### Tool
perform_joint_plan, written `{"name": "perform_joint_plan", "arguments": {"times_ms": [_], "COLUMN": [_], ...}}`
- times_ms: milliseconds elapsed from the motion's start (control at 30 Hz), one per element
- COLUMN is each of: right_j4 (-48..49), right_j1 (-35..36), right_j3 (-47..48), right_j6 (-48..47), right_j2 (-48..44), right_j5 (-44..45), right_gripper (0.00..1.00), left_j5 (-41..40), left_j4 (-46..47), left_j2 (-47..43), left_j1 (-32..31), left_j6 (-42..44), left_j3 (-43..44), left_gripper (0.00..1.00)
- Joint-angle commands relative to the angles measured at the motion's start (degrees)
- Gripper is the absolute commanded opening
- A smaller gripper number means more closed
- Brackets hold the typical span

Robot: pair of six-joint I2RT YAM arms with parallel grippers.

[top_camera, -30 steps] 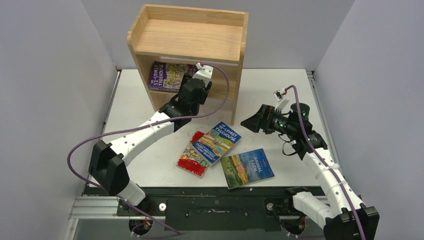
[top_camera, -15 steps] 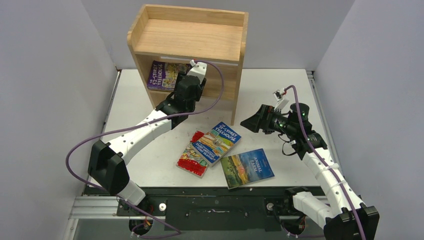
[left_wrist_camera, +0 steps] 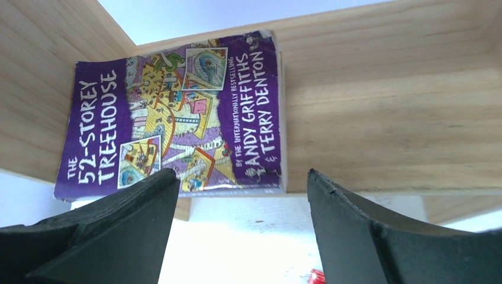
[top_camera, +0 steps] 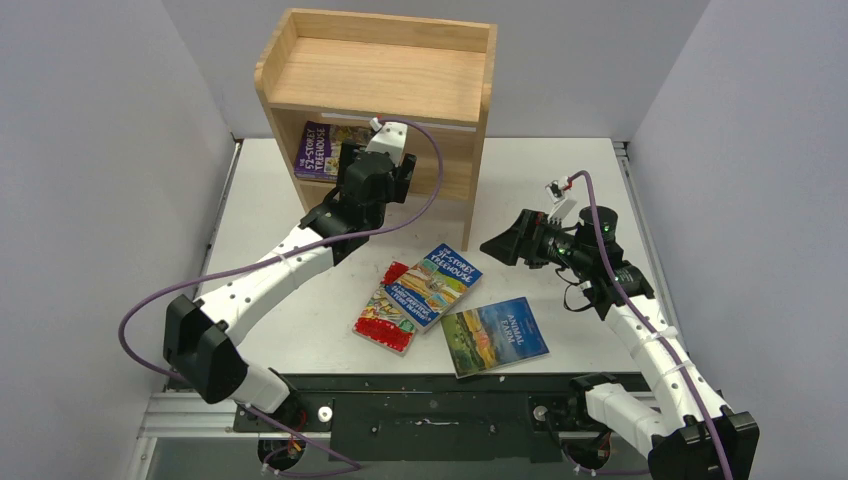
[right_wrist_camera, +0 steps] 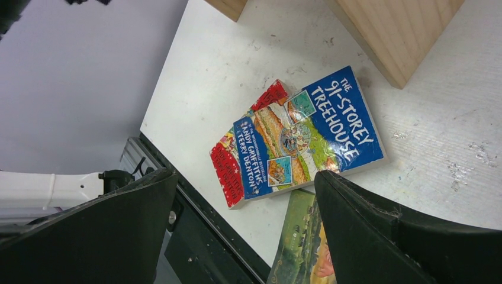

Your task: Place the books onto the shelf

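Observation:
The light wooden shelf (top_camera: 380, 75) stands at the back of the table. A purple book (left_wrist_camera: 177, 112) stands on its inner board at the left (top_camera: 318, 150). My left gripper (left_wrist_camera: 240, 174) is just in front of that opening (top_camera: 352, 165), open, with nothing between its fingers and clear of the book. A blue book (top_camera: 445, 278) lies on a red-bordered book (top_camera: 380, 328) mid-table, with the Animal Farm book (top_camera: 495, 335) beside them. My right gripper (top_camera: 497, 245) hovers open above these books (right_wrist_camera: 245, 174), holding nothing.
The shelf's right side panel (right_wrist_camera: 396, 35) stands close to the blue book (right_wrist_camera: 308, 133). Grey walls close in the white table (top_camera: 560, 175) on the left, back and right. A black metal rail (top_camera: 440, 400) runs along the near edge.
My left gripper has slid left along the shelf front and its jaws have spread wider; the purple book stays on the inner board. The right arm has not moved.

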Motion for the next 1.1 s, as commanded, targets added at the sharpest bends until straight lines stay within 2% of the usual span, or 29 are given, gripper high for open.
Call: {"name": "perform_joint_plan", "arguments": {"times_ms": [0,167,233,333,400,633,867,1067], "right_j4": [1.2,2.0,2.6,2.6,2.2,2.6,2.5,2.3], "right_j1": [0.8,1.2,1.5,2.0,2.2,2.6,3.1,3.4], "right_j3": [1.8,1.4,1.4,1.7,1.8,1.9,2.3,2.8], "right_j6": [-0.4,-0.2,0.1,-0.1,-0.4,-0.2,-0.1,-0.4], "right_j2": [0.1,0.4,0.6,1.0,1.0,1.1,1.5,1.9], "right_j5": [0.8,0.9,0.8,0.6,0.9,1.1,1.3,1.5], "right_gripper": [0.9,0.9,0.9,0.9,0.9,0.9,0.9,0.9], "left_j5": [0.0,-1.0,4.3,16.0,20.6,24.7,25.6,23.6], "left_j4": [-0.9,-6.7,-10.0,-13.7,-15.3,-23.3,-18.7,-13.0], "left_j2": [-8.3,-15.5,-17.1,-18.3,-18.9,-13.9,-11.5,-11.0], "left_j1": [-2.5,-2.1,0.8,9.7,14.0,20.4,20.8,20.8], "left_j6": [-5.6,-15.3,-17.4,-18.5,-17.9,-13.6,-12.5,-11.4], "left_j3": [-1.2,-6.3,-7.0,-7.4,-7.1,-0.2,-1.0,-2.9], "left_gripper": [0.79,0.75,0.75,0.75,0.75,0.67,0.6,0.48]}}
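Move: The 52-Storey Treehouse lies on the shelf about 5 cm ahead of the left hand's open fingers, 8 cm to their left and 5 cm lower. The shelf's right side panel is 18 cm to that hand's right and 4 cm ahead. On the table, the 91-Storey book is 16 cm back, 10 cm right and 26 cm below. From the right hand, the 52-Storey book is about 21 cm ahead and 27 cm left, nearly level. No contact can be made out as the left hand backs some 6 cm off the shelf while rising 4 cm, swings about 10 cm left across the front of the 52-Storey Treehouse, then sinks some 6 cm and eases slightly forward towards its front edge. The wrist rolls left side down and tips about 15 degrees downward; the fingers partly close from wide open, on nothing. ##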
